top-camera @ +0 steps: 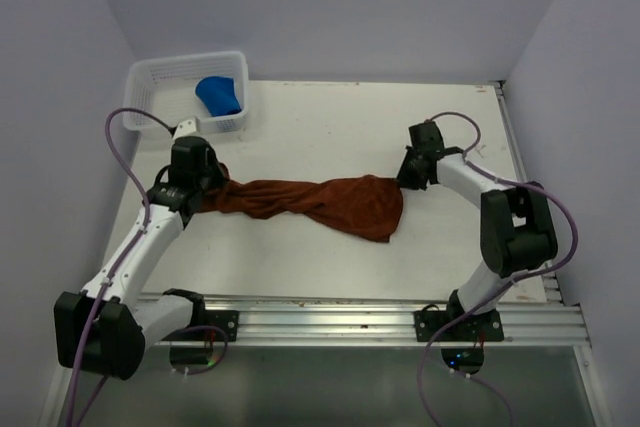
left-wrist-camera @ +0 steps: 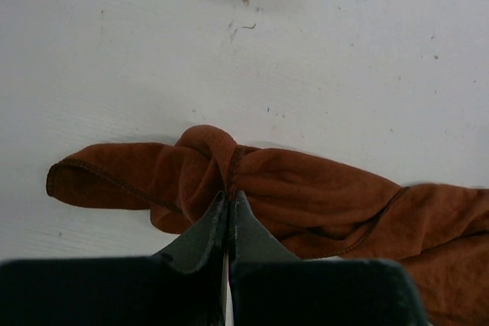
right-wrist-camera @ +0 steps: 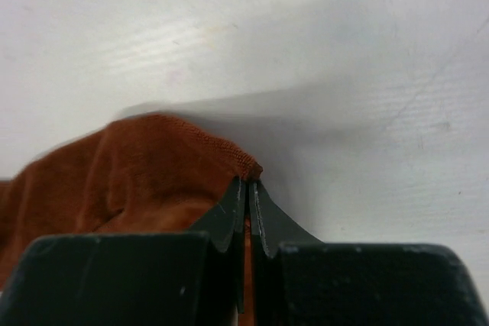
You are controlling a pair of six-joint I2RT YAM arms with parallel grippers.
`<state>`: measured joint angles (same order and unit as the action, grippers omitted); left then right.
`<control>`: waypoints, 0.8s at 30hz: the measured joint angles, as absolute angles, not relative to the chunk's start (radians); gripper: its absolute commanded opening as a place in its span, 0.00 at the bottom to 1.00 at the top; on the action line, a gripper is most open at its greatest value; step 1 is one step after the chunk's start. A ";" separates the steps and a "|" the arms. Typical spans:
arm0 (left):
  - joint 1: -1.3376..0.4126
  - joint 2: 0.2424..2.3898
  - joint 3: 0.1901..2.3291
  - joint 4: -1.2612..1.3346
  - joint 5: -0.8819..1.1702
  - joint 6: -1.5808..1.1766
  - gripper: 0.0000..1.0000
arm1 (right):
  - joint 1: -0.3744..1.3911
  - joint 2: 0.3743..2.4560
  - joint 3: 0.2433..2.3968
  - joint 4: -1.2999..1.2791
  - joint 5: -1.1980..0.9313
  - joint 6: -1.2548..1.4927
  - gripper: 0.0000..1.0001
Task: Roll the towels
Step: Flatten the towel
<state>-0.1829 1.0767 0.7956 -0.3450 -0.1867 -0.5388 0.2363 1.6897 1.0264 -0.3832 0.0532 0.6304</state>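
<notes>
The rust-brown towel (top-camera: 310,202) stretches across the middle of the table, bunched and twisted along its length. My left gripper (top-camera: 203,190) is shut on the towel's left end; in the left wrist view its fingertips (left-wrist-camera: 229,198) pinch a gathered fold of the brown towel (left-wrist-camera: 321,196). My right gripper (top-camera: 405,180) is shut on the towel's right corner, and the right wrist view shows the hemmed edge of the brown towel (right-wrist-camera: 145,173) caught between the closed tips (right-wrist-camera: 247,182). The blue towel (top-camera: 220,95) lies crumpled in the basket at the back left.
A white mesh basket (top-camera: 160,82) stands at the back left corner, just behind my left arm. Grey walls enclose the table on three sides. An aluminium rail (top-camera: 330,322) runs along the near edge by the arm bases.
</notes>
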 measured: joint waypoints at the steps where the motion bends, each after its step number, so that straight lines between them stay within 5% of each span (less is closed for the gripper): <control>1: -0.180 1.102 0.816 -0.345 -0.185 -0.539 0.00 | 0.236 1.676 1.050 -0.381 0.052 0.608 0.00; 13: -0.084 1.233 0.991 -0.290 -0.106 -0.542 0.00 | 0.466 1.017 1.037 -0.321 -0.074 0.255 0.00; 19: -0.065 1.232 0.969 -0.280 -0.098 -0.541 0.00 | 0.725 0.973 0.855 -0.532 -0.014 0.284 0.55; 24: -0.062 1.230 0.916 -0.279 -0.080 -0.542 0.00 | 0.771 1.026 0.846 -0.721 0.150 0.424 0.66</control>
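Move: Both hands already hold the towel, right fingers shut on its far right corner just above the table. Its free near right corner lies about 15 cm back, 4 cm left and 3 cm below my right hand; the twisted middle is some 20 cm left and 5 cm back of that hand. From my left hand, that near corner is roughly 41 cm right, 12 cm back and 15 cm below; the basket sits about 27 cm ahead, 8 cm left and 12 cm below. I whip the held far corner up about 25 cm with my right hand, drawing it back and left as it climbs, then sweep on back and down, turning some 40 degrees counter-clockwise and opening the fingers to let the corner go. My left hand keeps its pinch on the left end, jerking forward about 5 cm and up, with a slight drift left, then sinks again. ##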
